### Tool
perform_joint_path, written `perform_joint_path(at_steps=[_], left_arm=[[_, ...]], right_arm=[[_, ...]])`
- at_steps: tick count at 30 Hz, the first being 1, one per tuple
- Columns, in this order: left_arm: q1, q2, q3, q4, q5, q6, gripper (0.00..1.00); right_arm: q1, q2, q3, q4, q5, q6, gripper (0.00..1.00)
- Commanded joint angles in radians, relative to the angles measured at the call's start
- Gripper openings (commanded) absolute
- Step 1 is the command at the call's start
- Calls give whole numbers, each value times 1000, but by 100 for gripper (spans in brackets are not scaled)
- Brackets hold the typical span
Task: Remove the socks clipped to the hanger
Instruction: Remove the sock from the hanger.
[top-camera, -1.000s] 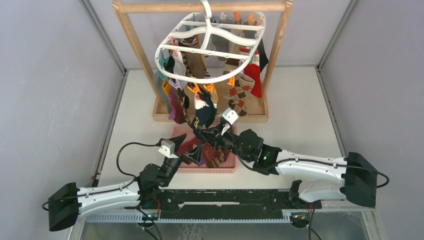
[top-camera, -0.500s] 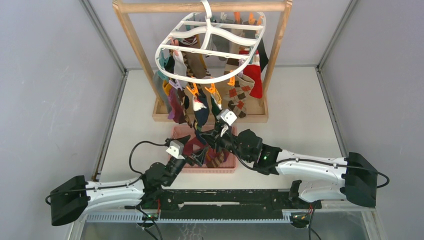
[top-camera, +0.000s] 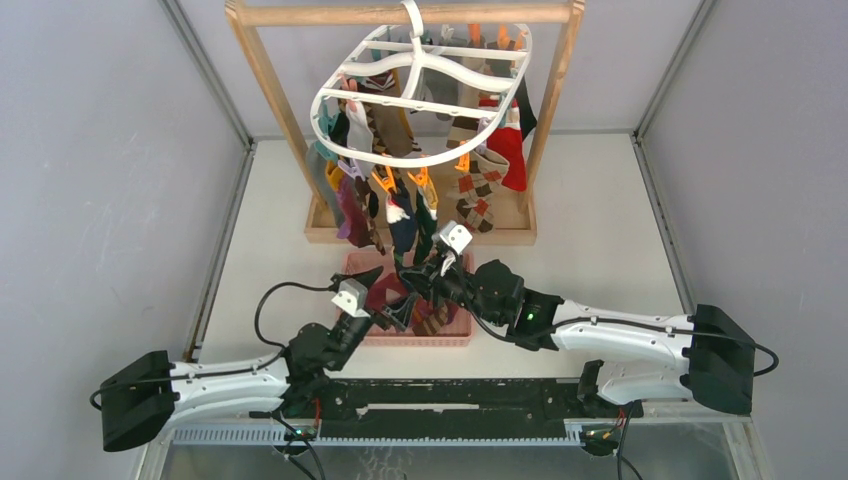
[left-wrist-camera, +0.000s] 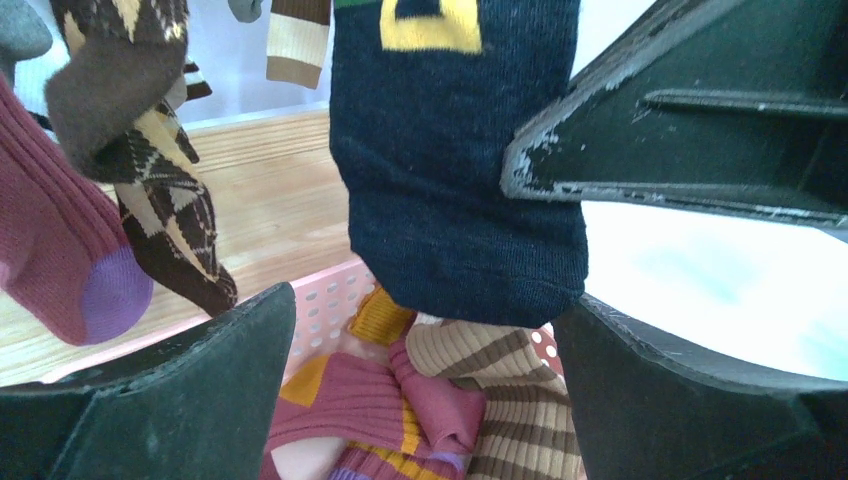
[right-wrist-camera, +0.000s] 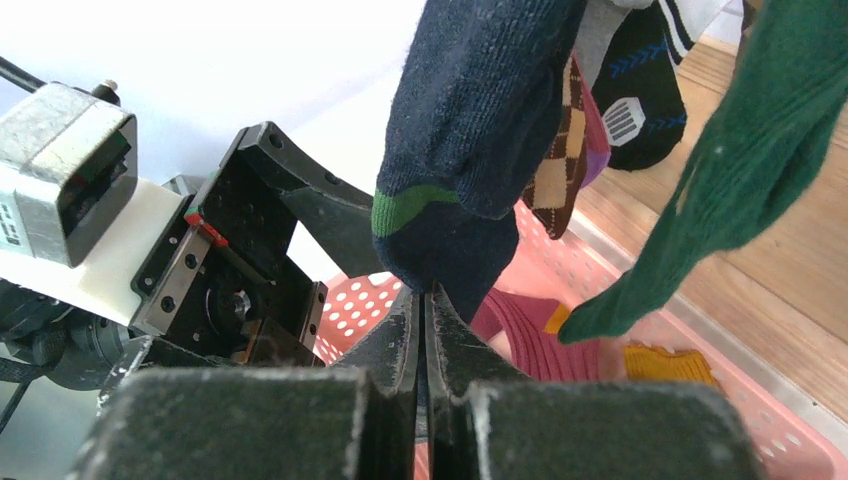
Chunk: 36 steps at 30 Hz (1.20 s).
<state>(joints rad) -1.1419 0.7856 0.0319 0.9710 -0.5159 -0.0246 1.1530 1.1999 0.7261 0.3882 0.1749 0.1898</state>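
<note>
The white oval hanger (top-camera: 335, 92) hangs from a wooden bar, with several socks (top-camera: 480, 190) clipped under it. A navy sock (top-camera: 403, 228) with a green stripe (right-wrist-camera: 470, 110) hangs at its front. My right gripper (top-camera: 414, 284) (right-wrist-camera: 428, 292) is shut on that sock's toe, above the pink basket. My left gripper (top-camera: 396, 312) (left-wrist-camera: 425, 300) stands open just below and in front of the same navy sock (left-wrist-camera: 450, 180), and the toe dips between its fingers (left-wrist-camera: 190, 370) without touching them. The right gripper's black finger (left-wrist-camera: 690, 120) presses the sock's side.
The pink perforated basket (top-camera: 455, 338) (left-wrist-camera: 320, 305) below both grippers holds loose maroon, mustard and beige striped socks (left-wrist-camera: 520, 400). The wooden frame stand (top-camera: 268, 95) rises behind it. A green sock (right-wrist-camera: 740, 170) dangles right of the navy one. Grey walls close in on both sides.
My left arm is still at the basket, under the navy sock. The navy sock, stretched towards the right gripper a second ago, now hangs straighter. Both grippers kept their states.
</note>
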Motion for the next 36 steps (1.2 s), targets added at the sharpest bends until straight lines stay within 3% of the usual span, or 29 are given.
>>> perform_joint_path(at_steps=[1, 6, 8, 11, 15, 19, 23, 26, 29, 36], left_arm=[[5, 5, 69, 57, 22, 23, 100], [5, 11, 91, 46, 18, 23, 100], [7, 20, 102, 43, 11, 45, 93], [7, 35, 112, 37, 6, 53, 70], [7, 52, 131, 22, -8, 55, 27], [7, 58, 138, 14, -17, 57, 11], [6, 55, 134, 11, -26, 57, 8], [7, 53, 133, 1, -39, 57, 8], [7, 52, 132, -5, -52, 58, 8], [7, 35, 150, -56, -104, 58, 8]], right_arm=[[4, 0, 1, 22, -11, 20, 3], [4, 7, 1, 21, -15, 19, 3], [4, 6, 0, 18, -15, 19, 3], [4, 4, -1, 14, -17, 18, 3], [4, -4, -8, 17, -14, 16, 3], [4, -8, -8, 11, -14, 14, 3], [4, -17, -13, 7, -7, 14, 9], [2, -31, -16, -2, 7, 13, 27], [3, -52, -16, -17, 26, 7, 39], [30, -136, -12, -63, 102, -26, 53]])
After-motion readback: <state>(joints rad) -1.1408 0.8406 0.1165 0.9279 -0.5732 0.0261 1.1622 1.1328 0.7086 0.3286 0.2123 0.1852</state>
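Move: The navy sock's toe hangs almost in the open left fingers, about 1 cm ahead, 1 cm right and 2 cm above their midpoint; the shut right fingers already pinch its edge, the toe's middle lying level in reach, some 1 cm left and 1 cm below. From the left hand, the green sock's lower end is about 4 cm ahead, 6 right, 5 up, the brown argyle sock's 6 ahead, 3 left, 3 up; the pink basket sits some 15 cm below, 3 back, 1 right. The left hand rises about 2 cm with its fingers open around the navy sock's toe, then shuts them and pinches it just below the right fingers, afterwards easing forward about 1 cm in all and sinking back about 1 cm while keeping its grip. The right hand keeps its pinch almost still until the left has closed, then opens about halfway and lets go, dipping 1 cm before it starts up again and draws off some 1.5 cm to its right. ##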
